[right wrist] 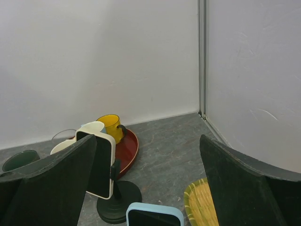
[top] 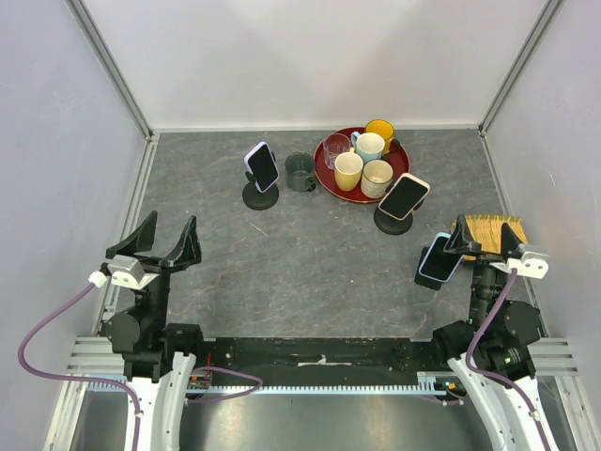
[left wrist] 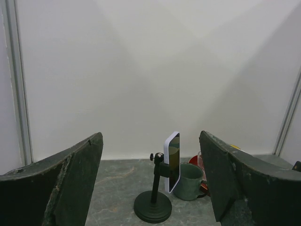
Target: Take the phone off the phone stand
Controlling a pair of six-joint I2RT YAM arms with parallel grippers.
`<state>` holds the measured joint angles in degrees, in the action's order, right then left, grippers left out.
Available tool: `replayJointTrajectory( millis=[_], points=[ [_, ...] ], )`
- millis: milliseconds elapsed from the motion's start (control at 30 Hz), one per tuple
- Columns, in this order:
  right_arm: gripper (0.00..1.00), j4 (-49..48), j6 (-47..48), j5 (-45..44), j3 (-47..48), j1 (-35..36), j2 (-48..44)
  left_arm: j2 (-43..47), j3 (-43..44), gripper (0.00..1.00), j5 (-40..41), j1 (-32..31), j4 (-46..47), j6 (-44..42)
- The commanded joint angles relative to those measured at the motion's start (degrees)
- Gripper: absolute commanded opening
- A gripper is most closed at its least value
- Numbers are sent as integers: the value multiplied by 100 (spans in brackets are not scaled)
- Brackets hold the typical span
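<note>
Three phones sit on black stands. A lavender-cased phone [top: 262, 165] is on a stand [top: 260, 197] at the back left; the left wrist view shows it [left wrist: 172, 161] edge-on, ahead of my left gripper [top: 155, 246], which is open, empty and well short of it. A cream-cased phone [top: 404, 195] is on a stand [top: 392, 222] by the red tray. A light-blue-cased phone [top: 439, 259] is just left of my right gripper [top: 486, 240], which is open and empty; its top edge [right wrist: 154, 216] shows low between the fingers, its stand hidden.
A red tray [top: 331, 181] at the back holds several mugs and a glass. A dark green mug [top: 300, 172] stands between the tray and the lavender phone. A woven bamboo tray [top: 495, 230] lies under my right gripper. Enclosure walls surround the table.
</note>
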<state>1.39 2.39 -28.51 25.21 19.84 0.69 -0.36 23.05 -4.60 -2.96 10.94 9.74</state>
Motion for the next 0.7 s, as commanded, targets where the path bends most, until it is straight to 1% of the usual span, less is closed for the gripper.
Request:
replayJointTrajectory(
  millis=[0,100,233,300,333,433,500,633,667],
  points=[
    [98,-42,-159,-57,203,-15,-51,71,-20,90,21,32,189,142],
    [98,-25,-625,-155,212,-15,-16,71,-11,90,12,32,146,195],
    [98,177,-968,284,458,-15,343,71,33,91,12,32,23,265],
    [98,274,-1196,574,633,-23,738,124,42,91,12,24,-48,283],
    [98,318,-1250,705,704,-6,1079,141,51,91,29,15,-118,301],
    [98,713,-1399,1128,1108,-15,1661,229,86,91,-41,-29,-284,301],
    [98,1178,-1435,1259,1468,-15,2223,282,130,91,-76,-55,-390,283],
    [98,2127,-1627,1042,2171,-15,3338,396,191,91,-146,-187,-593,239],
    [98,2512,-1698,928,2494,-15,3489,423,217,91,-172,-213,-689,178]
  ],
)
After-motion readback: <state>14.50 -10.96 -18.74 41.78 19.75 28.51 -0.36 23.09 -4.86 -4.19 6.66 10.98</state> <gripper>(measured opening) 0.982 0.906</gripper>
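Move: The cream phone on its stand lies about 20 cm ahead of my right hand, 7 cm to its left and 16 cm below. The blue phone is nearer, some 9 cm ahead and 2 cm right; the red tray of mugs is about 35 cm ahead and 16 cm left. From my left hand, the lavender phone is roughly 26 cm ahead, 12 cm right and 20 cm lower, the cream phone about 21 cm ahead and 44 cm right. I swing my open right hand diagonally forward and left, about 6 cm each way and gathering speed, towards the cream phone. It rises a touch first, then starts to sink while the fingers tip down some 20 degrees and turn a little counter-clockwise. My left hand, also open, begins to sink slowly. I touch nothing. ##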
